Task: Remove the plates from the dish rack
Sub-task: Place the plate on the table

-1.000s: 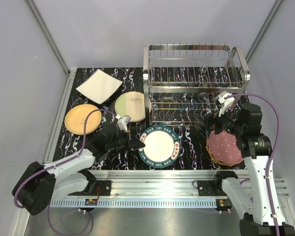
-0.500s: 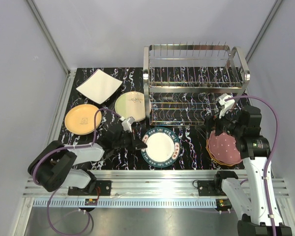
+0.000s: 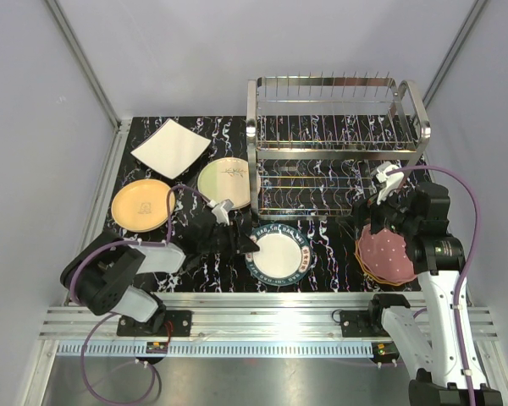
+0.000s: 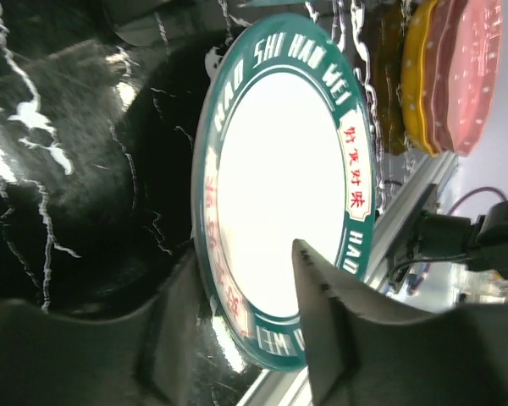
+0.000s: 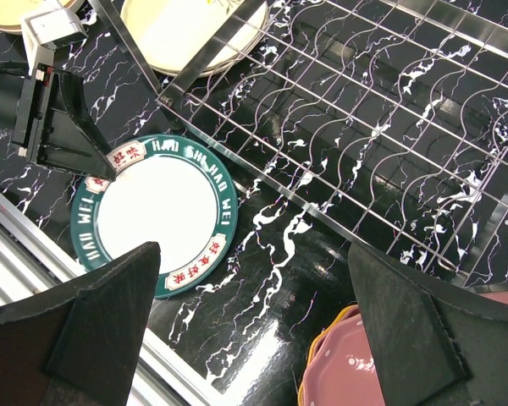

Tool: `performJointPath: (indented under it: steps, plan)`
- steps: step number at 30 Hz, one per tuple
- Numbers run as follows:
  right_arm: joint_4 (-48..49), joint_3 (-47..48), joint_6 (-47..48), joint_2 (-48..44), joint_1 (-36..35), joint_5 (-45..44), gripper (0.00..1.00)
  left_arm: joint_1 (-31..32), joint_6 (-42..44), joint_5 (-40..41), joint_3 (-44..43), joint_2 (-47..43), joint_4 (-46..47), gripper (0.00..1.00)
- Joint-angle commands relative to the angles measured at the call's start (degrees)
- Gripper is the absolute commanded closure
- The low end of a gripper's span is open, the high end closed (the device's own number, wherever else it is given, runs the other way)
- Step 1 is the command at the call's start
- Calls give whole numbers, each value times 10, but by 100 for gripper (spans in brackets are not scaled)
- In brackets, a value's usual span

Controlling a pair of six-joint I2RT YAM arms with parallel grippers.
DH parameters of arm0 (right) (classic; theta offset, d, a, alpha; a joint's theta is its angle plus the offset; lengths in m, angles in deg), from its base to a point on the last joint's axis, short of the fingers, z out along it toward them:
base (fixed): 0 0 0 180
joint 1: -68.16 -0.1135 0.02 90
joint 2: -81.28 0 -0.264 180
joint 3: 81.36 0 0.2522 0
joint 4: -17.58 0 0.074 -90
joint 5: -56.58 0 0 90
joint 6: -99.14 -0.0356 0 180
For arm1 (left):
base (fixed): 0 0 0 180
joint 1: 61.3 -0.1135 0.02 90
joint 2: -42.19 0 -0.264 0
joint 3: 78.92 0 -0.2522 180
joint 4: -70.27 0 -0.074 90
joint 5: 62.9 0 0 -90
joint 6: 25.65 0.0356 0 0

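Note:
The chrome dish rack [image 3: 322, 82] stands at the back right with no plates in it; its lower grid shows in the right wrist view [image 5: 237, 156]. A white plate with a green lettered rim [image 3: 279, 255] lies flat in front of it. My left gripper [image 3: 247, 245] is open, its jaws straddling that plate's left rim [image 4: 237, 127], one finger under the edge and one above the face. My right gripper [image 3: 371, 216] is wide open and empty above the table beside a pink polka-dotted plate [image 3: 388, 255] that tops a stack of yellow and orange plates [image 5: 356, 372].
A white square plate [image 3: 169, 148], a yellow-orange plate [image 3: 141, 205] and a pale green plate [image 3: 224, 179] lie on the left of the black marbled table. The aluminium rail [image 3: 271, 309] runs along the near edge. Enclosure walls stand on both sides.
My left gripper has slid right onto the green-rimmed plate's left rim, and its arm has folded in closer. The right arm has barely moved.

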Motion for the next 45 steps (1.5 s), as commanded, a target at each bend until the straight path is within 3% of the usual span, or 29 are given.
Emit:
performJointPath:
  steps: [1,6,11,17,21,27,34,37,45]
  plan:
    - [22,0,11,-8,2,-3,0,-3,10,42,-18,-30,13,46]
    - [20,0,14,-9,2,-9,0,-3,56,110,-17,-140,-82,29]
    - [18,5,8,-12,3,-46,0,-4,126,227,-42,-299,-235,1]
    - [-7,46,4,-14,4,-134,0,-4,253,366,-125,-496,-407,1]
    - [-36,87,-7,-21,4,-212,0,-3,371,430,-175,-558,-472,1]
    - [-56,104,-1,-52,5,-367,0,-4,469,517,-190,-606,-521,1]
    - [-18,56,-71,-89,4,-494,0,-4,469,526,-127,-653,-502,1]
    - [25,24,-93,-105,5,-599,0,-4,469,534,-122,-670,-503,1]
    - [47,-14,-89,-124,12,-624,0,-4,470,541,-104,-705,-499,1]
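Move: The green-rimmed plate lies flat, its left rim between the part-open left fingers and its middle about 7 cm right, 2 cm back and 2 cm below that hand. From the same hand the leaf plate is some 18 cm ahead and 7 cm left, the dish rack's near left corner about 9 cm straight ahead. The right hand, wide open, has the pink dotted plate roughly 13 cm right, 4 cm back and 23 cm below, and the green-rimmed plate 20 cm left, 5 cm back. Finish opening the left fingers to free the plate's rim, then lift the gripper about 25 cm while drawing it some 22 cm left, away from the plate, swinging the wrist from pointing right to forward; sink slightly before stopping. Shortly after, carry the open right gripper some 17 cm right, over the pink dotted plate, rising a little and turning about 60 degrees clockwise. ##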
